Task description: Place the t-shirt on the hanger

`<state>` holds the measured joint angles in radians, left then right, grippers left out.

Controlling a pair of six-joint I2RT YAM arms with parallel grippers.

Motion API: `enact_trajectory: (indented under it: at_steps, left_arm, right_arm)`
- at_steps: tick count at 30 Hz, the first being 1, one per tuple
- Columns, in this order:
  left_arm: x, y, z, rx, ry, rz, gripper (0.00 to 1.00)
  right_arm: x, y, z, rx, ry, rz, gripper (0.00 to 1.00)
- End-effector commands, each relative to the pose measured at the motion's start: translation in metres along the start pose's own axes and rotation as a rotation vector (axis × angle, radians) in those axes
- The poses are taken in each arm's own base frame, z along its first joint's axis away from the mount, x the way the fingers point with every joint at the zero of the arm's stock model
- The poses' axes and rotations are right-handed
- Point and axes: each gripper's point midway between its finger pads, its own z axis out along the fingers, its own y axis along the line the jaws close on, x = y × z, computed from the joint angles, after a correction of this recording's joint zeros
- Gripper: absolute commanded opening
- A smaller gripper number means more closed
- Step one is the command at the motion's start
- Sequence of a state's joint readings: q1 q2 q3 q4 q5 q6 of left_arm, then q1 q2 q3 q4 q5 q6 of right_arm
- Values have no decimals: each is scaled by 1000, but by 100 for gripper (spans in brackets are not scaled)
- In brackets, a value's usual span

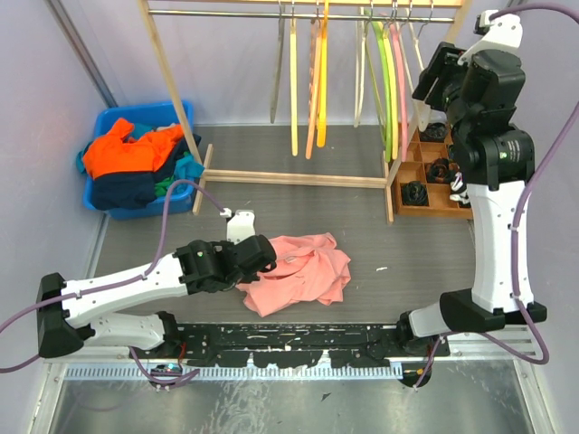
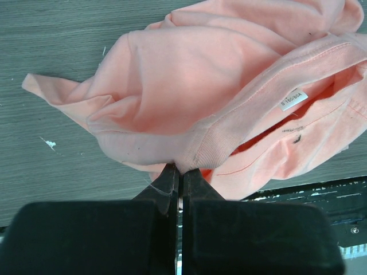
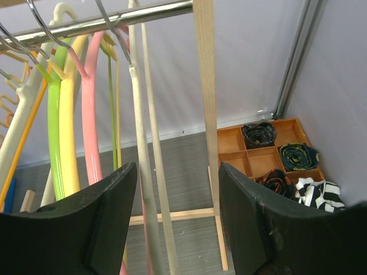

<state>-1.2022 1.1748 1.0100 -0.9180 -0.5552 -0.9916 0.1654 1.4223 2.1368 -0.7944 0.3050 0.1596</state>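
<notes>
The salmon-pink t-shirt (image 1: pixel 303 267) lies crumpled on the grey table in front of the arm bases. My left gripper (image 1: pixel 265 254) is low at its left edge. In the left wrist view the left gripper (image 2: pixel 180 170) is shut on the ribbed collar of the t-shirt (image 2: pixel 200 74), whose size label shows. My right gripper (image 1: pixel 431 80) is raised at the right end of the clothes rail. It stands open (image 3: pixel 178 167), with both thin arms of the cream-white hanger (image 3: pixel 141 120) between its fingers. The hanger (image 1: pixel 417 68) still hangs by its hook on the rail.
Green (image 3: pixel 54 132), yellow and pink (image 3: pixel 90 126) hangers hang left of the cream one on the metal rail (image 3: pixel 114 20). A wooden rack post (image 3: pixel 206 114) stands just right. A wooden tray (image 1: pixel 409 210) holds rolled ties. A blue bin (image 1: pixel 105 121) at back left holds orange and navy garments.
</notes>
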Motion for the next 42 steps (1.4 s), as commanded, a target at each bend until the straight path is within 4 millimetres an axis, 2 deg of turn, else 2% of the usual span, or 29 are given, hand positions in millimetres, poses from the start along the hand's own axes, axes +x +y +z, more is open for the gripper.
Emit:
enact_trajectory:
  at_steps: [1,7,13,29,36,42]
  left_arm:
    - [0,0,1,3,-7,-2,0]
    - [1,0,3,-1,-4,-3,0]
    - [0,4,1,-6,-12,-8,0]
    - [2,16,-2,-11,-25,-34,0]
    - [3,20,-3,-13,-26,-40,0]
    - [2,21,-4,-17,-30,-41,0]
  right_arm:
    - [5,11,11,-58,18,14,64]
    - [12,10,23,-58,42,6,61]
    - [14,16,31,-77,54,4,49]
    - [3,14,32,-66,24,-3,27]
    - [-9,17,29,-81,-10,9,14]
    - [-21,22,24,-110,-44,24,10]
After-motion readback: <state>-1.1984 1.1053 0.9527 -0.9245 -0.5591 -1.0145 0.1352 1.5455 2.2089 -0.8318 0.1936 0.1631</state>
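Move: The near arm of the white hanger, last on the rod at the right, is about 5 cm ahead of the right hand, 1 cm left and 4 cm below. The pink hanger hangs at the same distance ahead, about 6 cm left; the rack's right post stands some 10 cm ahead and 4 cm right. From the left hand, that white hanger is roughly 27 cm ahead, 33 cm right and 33 cm up. The right hand reaches 4 cm forward and down, then rises 1 cm while its fingers close, pinching the white hanger. ##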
